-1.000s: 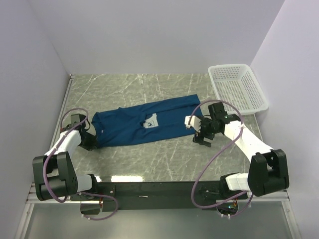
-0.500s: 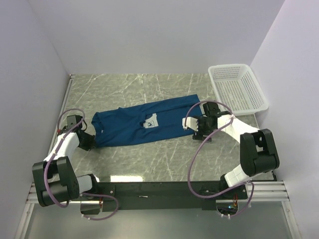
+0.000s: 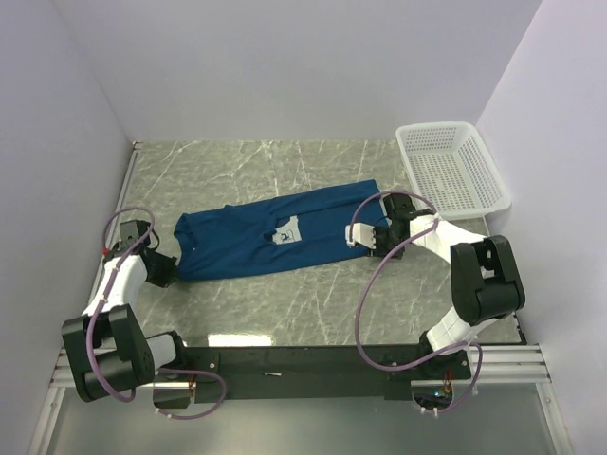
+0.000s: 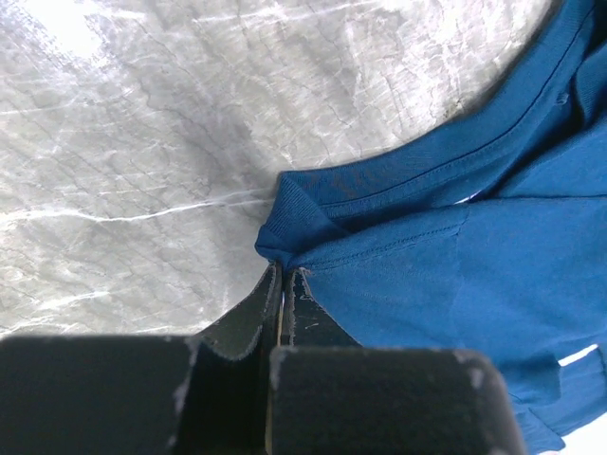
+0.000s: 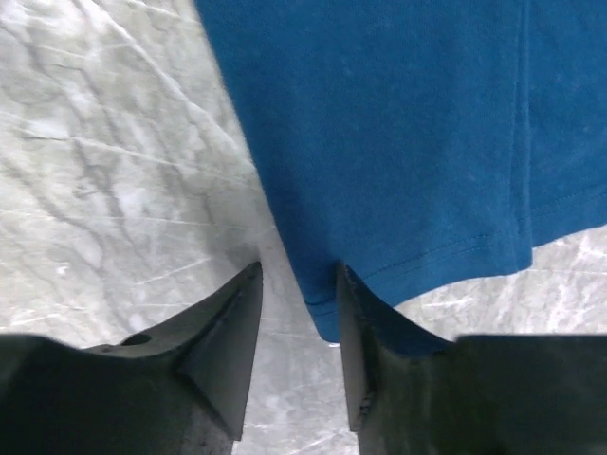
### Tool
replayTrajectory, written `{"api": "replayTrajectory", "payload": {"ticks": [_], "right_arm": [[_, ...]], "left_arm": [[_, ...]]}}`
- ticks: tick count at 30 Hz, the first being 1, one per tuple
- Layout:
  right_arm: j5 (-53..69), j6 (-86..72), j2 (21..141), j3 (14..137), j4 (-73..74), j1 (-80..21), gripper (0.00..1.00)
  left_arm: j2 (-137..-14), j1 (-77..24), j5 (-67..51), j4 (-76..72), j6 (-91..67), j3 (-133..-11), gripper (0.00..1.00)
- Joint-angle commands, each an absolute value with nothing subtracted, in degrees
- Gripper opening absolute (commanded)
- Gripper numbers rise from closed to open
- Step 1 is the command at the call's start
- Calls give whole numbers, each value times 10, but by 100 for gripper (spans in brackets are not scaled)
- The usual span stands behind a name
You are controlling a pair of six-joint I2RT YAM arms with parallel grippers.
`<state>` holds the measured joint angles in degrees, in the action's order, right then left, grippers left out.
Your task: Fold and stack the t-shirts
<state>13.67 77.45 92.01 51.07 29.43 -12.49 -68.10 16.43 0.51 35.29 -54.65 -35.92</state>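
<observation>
A dark blue t-shirt (image 3: 256,242) lies stretched out across the marble table, folded into a long band with its white print (image 3: 285,234) facing up. My left gripper (image 3: 172,271) is at the shirt's left end. In the left wrist view it (image 4: 282,273) is shut on a folded corner of the t-shirt (image 4: 455,256). My right gripper (image 3: 377,248) is at the shirt's right lower corner. In the right wrist view it (image 5: 296,284) stands part open, and the hem corner of the t-shirt (image 5: 379,142) lies between the jaws against the right finger (image 5: 353,313).
A white mesh basket (image 3: 453,169) stands at the back right, just beyond the right arm. White walls close in the table on three sides. Bare marble (image 3: 285,303) lies between the shirt and the arm bases.
My right gripper has come down onto the shirt's hem corner and its jaws have narrowed around it. The left arm has risen slightly, still holding its corner.
</observation>
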Motion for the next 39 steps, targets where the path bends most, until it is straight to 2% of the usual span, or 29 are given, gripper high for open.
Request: {"api": "replayTrajectory", "payload": {"ticks": [1, 15, 28, 39], "right_arm": [[120, 776, 922, 515, 272, -123, 42], [110, 751, 925, 505, 269, -107, 6], [98, 779, 829, 418, 300, -95, 4], [90, 807, 678, 317, 375, -93, 7]], "left_arm": [[-665, 179, -11, 365, -532, -366, 1], [-639, 221, -45, 398, -516, -374, 1], [-629, 232, -47, 433, -514, -380, 1], [-605, 234, -47, 480, -516, -369, 1]]}}
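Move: The shirt's near right corner lies between the right hand's half-open fingers, about 1 cm ahead, 1 cm right and 1 cm below. Its far right corner is some 25 cm ahead and 2 left of that hand, the white print 8 ahead and 32 left, the basket about 29 ahead and 24 right. The left hand already holds the near left corner; the near right one is about 8 cm ahead and 70 right of it. The shirt's near right corner is pinched as the right fingers edge forward and right a centimetre or so and close on the hem; the right hand then drags it back about 9 cm and a little right, level and close over the table. The left hand keeps its grip on the near left corner, easing back some 3.5 cm and slightly up. ##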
